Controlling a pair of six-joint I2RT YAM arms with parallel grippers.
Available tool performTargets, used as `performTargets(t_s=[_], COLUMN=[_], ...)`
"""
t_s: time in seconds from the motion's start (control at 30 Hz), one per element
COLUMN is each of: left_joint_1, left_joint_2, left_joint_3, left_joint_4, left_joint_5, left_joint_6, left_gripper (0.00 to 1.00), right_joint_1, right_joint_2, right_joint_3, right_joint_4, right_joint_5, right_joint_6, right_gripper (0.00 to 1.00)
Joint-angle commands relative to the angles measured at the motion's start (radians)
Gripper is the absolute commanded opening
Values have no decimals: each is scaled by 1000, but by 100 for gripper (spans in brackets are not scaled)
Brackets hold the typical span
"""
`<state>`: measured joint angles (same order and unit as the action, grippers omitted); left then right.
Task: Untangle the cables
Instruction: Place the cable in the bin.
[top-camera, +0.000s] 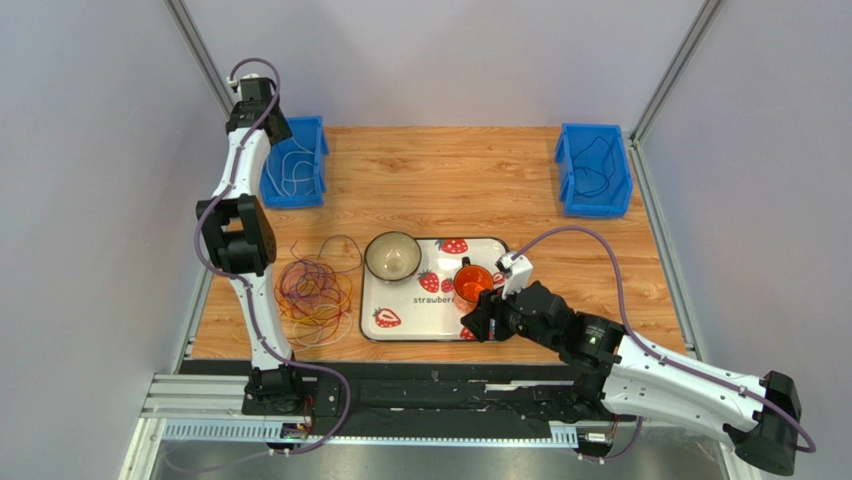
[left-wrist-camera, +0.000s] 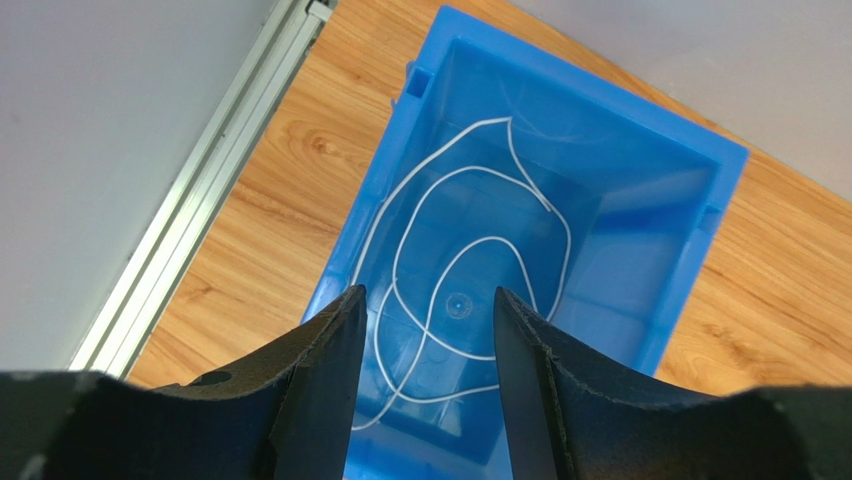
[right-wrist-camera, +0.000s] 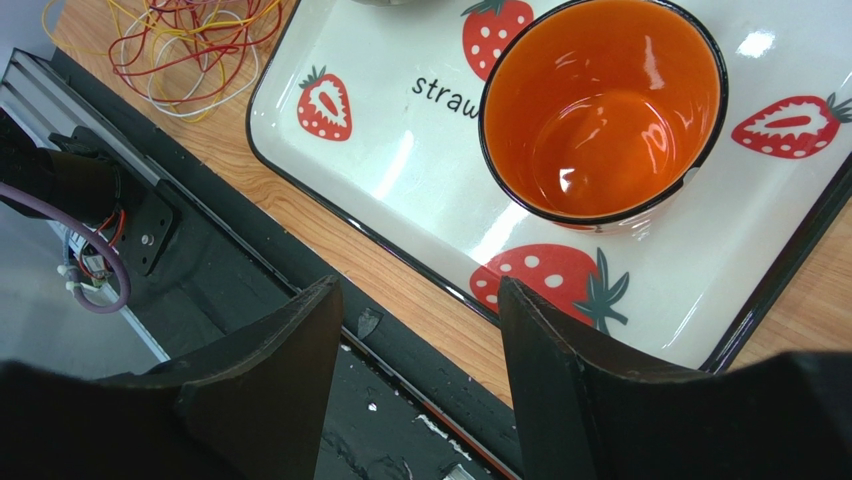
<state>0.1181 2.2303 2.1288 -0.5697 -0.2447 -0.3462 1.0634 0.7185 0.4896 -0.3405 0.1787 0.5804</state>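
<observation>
A tangle of thin cables (top-camera: 313, 290) in yellow, orange, red and purple lies on the wooden table left of the tray, and shows at the top left of the right wrist view (right-wrist-camera: 190, 40). One white cable (left-wrist-camera: 470, 250) lies looped on the floor of the left blue bin (left-wrist-camera: 640, 290). My left gripper (left-wrist-camera: 430, 295) hangs open above that bin (top-camera: 322, 150), holding nothing. A dark cable (top-camera: 597, 165) lies in the right blue bin (top-camera: 570, 190). My right gripper (right-wrist-camera: 418, 285) is open and empty over the tray's near edge (top-camera: 478, 322).
A strawberry-print tray (right-wrist-camera: 400, 150) sits mid-table with a pale bowl (top-camera: 392, 256) and an orange cup (right-wrist-camera: 600, 110) on it. The black base rail (right-wrist-camera: 250, 290) runs along the near edge. Grey walls and metal frame posts enclose the table.
</observation>
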Motion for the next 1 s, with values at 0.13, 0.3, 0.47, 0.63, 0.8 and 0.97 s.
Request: performTargets(t_s=[0.13,0.3,0.47,0.63,0.8,0.97], left_joint_1=[3,5,5,5,6,5], left_joint_2=[-253,-369,-463,-546,-668,-829], left_joint_3=[-137,-266,-380,-507,-639,-851], left_joint_4=[-6,8,-15,-53,-91,-78], left_joint_5=[19,39,94,134,139,150], left_joint_6=[-39,-59,-86,-114,-143,-172], left_gripper=[58,57,56,56,54,54], right_joint_1=[0,0,0,0,0,0], right_joint_2=[-34,-56,-82,-96,-108,-119], right_joint_3=[27,26,20,23,26,23], right_joint_4=[14,5,-3,-9,-14,-12], right_joint_5=[-7,-10,-7,-8,-10,-19], right_joint_6=[2,-1,1,3,-2,-2], right_gripper=[62,62,62,62,62,62])
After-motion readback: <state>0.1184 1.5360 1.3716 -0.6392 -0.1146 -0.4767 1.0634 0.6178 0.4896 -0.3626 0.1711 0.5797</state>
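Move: The left hand is empty and open over the near part of the left blue bin. The bin's middle, with the white cable lying in it, is about 5 cm ahead, 3 cm to the right and 13 cm below. The cable tangle lies some 38 cm back, 15 cm to the right and 16 cm below, with the bowl about 10 cm farther out than the tangle and 18 cm to its right. From the right hand the tangle is about 6 cm ahead and 39 cm to the left. The left hand leaves the white cable in the bin and draws back some 19 cm, first climbing about 7 cm, then sinking about 5 cm again as it passes back over the bin's near rim, drifting 5 cm right towards the tangle. Its fingers stay about half open while the wrist rolls some 10 degrees, left side down; the right hand just rises about 2 cm near the mug. ##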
